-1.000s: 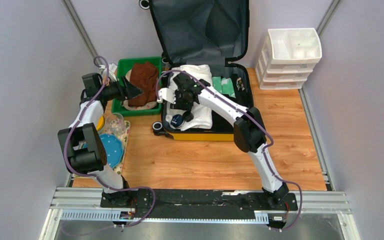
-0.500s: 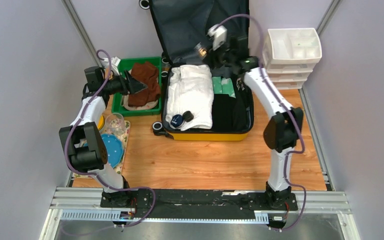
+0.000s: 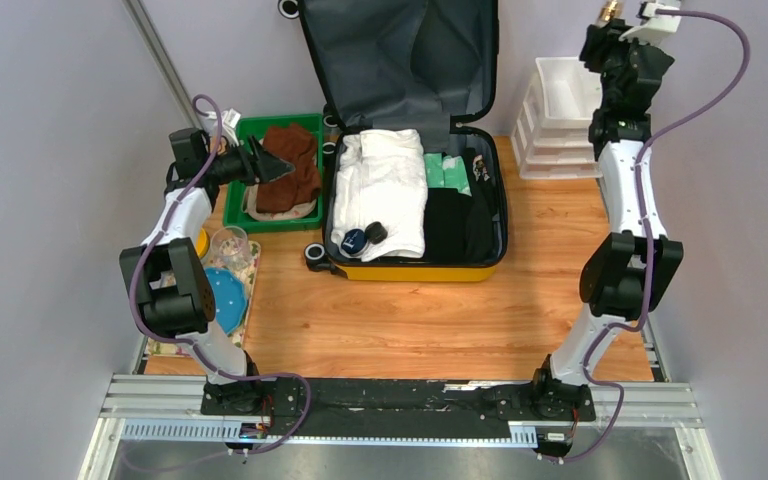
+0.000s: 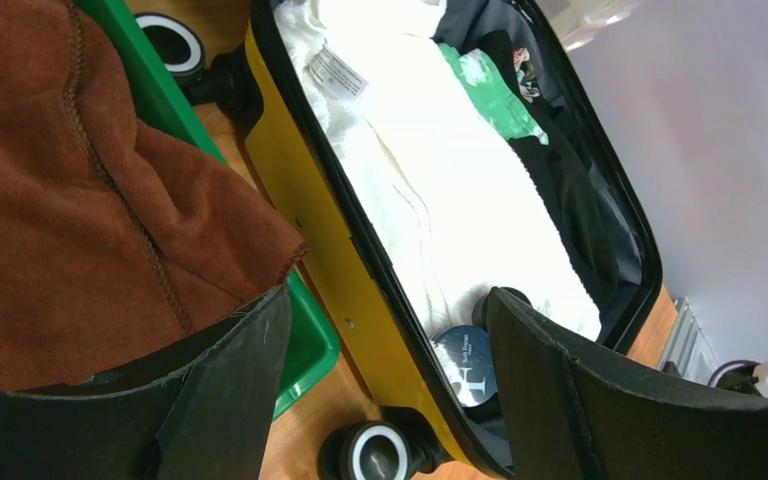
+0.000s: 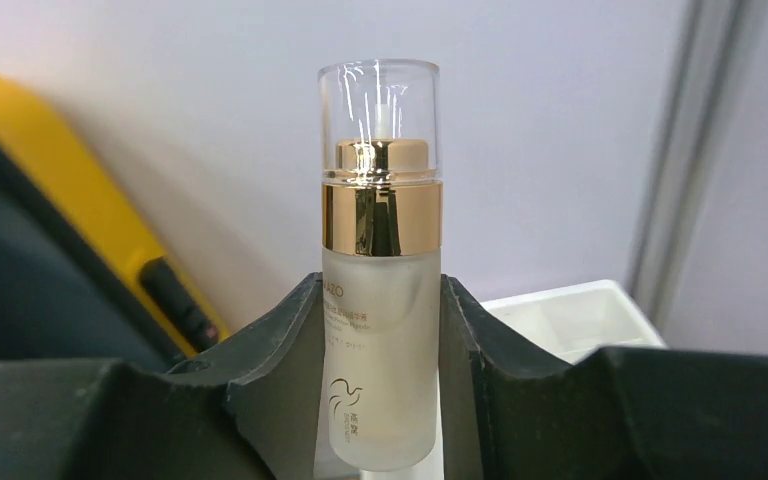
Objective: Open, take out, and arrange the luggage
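The luggage (image 3: 410, 272), a yellow hard-shell case, lies open with its dark-lined lid (image 3: 400, 60) up against the back wall. Inside are folded white towels (image 3: 380, 190), a green item (image 3: 447, 172), black clothing (image 3: 450, 225) and a dark round jar (image 3: 355, 240). My right gripper (image 3: 615, 18) is raised high above the white drawer unit (image 3: 565, 110), shut on an upright frosted bottle (image 5: 380, 220) with a gold collar and clear cap. My left gripper (image 3: 275, 165) hangs open and empty over the brown cloth (image 3: 285, 150), beside the case's yellow side wall (image 4: 330, 250).
The brown cloth lies in a green tray (image 3: 250, 130) left of the case. A clear glass (image 3: 230, 245) and a blue plate (image 3: 225, 300) sit on a patterned mat by the left arm. Bare wooden tabletop (image 3: 410, 320) stretches in front of the case.
My right arm has swung from over the case's left half, across the lid, up to the far right above the drawer unit, now holding the bottle. The left arm has barely moved.
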You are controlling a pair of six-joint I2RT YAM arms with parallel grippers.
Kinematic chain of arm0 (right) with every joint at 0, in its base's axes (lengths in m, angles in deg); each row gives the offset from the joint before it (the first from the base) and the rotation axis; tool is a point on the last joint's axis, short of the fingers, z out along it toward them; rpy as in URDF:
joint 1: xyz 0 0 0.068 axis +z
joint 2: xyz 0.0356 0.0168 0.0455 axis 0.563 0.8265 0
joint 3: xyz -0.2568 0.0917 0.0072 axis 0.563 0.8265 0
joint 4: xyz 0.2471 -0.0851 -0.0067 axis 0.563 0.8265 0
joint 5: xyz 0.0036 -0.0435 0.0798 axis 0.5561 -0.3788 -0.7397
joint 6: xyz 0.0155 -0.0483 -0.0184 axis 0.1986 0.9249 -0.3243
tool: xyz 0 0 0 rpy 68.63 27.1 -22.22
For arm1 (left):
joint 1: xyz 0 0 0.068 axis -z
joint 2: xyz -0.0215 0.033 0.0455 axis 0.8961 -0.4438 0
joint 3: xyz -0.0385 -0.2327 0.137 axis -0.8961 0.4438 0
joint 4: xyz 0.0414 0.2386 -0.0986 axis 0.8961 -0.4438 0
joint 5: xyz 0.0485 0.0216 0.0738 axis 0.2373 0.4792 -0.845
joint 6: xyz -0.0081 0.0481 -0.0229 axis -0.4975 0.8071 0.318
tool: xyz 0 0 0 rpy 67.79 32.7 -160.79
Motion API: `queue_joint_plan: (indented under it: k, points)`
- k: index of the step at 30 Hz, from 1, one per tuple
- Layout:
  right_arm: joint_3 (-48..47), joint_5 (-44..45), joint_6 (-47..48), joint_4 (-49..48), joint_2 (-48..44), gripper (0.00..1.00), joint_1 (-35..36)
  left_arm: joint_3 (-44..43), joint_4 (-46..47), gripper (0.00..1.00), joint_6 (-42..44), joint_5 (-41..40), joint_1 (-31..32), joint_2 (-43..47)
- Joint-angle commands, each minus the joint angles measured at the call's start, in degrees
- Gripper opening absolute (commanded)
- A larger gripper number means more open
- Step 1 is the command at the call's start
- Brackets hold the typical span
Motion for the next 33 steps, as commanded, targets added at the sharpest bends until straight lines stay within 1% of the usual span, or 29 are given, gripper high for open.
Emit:
queue_joint_plan:
  k: [1, 2, 3, 7, 8, 10, 11, 17, 19, 24, 30, 33]
  points:
    - [-3.7, 8.0, -1.5, -9.0, 3.9, 0.02, -3.0, -1.7, 1.6, 0.79, -0.7, 1.3, 0.5, -0.6]
    - [-5.0, 8.8, -2.0, -9.4, 4.9, 0.03, -3.5, -1.7, 1.5, 0.79, -0.6, 1.3, 0.5, -0.6]
    - [-6.0, 8.6, -2.5, -9.2, 5.9, 0.0, -4.1, -1.8, 1.5, 0.79, -0.4, 1.2, 0.5, -0.8]
    - [-12.1, 8.6, -4.9, -7.0, 11.4, 0.0, -6.7, -2.3, -1.6, 0.8, 1.4, 1.1, 0.5, -1.1]
    - [-13.6, 6.8, -4.8, -5.7, 13.7, 0.0, -7.0, -2.4, -2.2, 0.8, 2.5, 1.0, 0.5, -1.2]
    - [-17.6, 6.7, -4.9, -4.7, 16.2, 0.0, -7.6, -2.6, -3.9, 0.8, 3.5, 0.9, 0.5, -1.3]
    - [-18.7, 4.6, -4.9, -3.6, 18.4, 0.0, -7.9, -2.6, -4.5, 0.8, 4.3, 0.8, 0.5, -1.4]
    - [-30.2, 5.1, -6.2, 1.1, 26.3, 0.0, -8.7, -2.2, -7.2, 0.8, 6.1, 0.1, 0.5, -2.3]
    - [-31.8, 5.0, -6.3, 1.8, 28.1, 0.0, -8.6, -2.2, -7.9, 0.8, 6.5, -0.2, 0.5, -2.7]
    - [-32.1, 4.0, -5.3, 1.7, 30.1, 0.0, -8.3, -1.9, -8.2, 0.8, 6.7, -0.6, 0.5, -3.4]
    - [-35.8, 5.8, -3.5, 0.8, 33.5, 0.01, -7.1, -2.5, -9.1, 0.8, 6.9, -0.6, 0.5, -4.7]
    - [-36.2, 5.8, -2.5, 0.3, 34.5, 0.01, -6.7, -3.1, -10.4, 0.8, 7.7, -0.6, 0.5, -5.3]
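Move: The right hand holds the bottle upright; the white tray on the drawer unit lies about 17 cm ahead of it, 10 cm to its right and 24 cm below. The open suitcase's middle is some 30 cm to the hand's left, 8 cm back and 38 cm below. From the left hand, the tray is roughly 30 cm ahead, 65 cm right and about 2 cm below. Right hand carries the gripped bottle about 12 cm each right, down and forward towards the tray; left sinks 5 cm. ##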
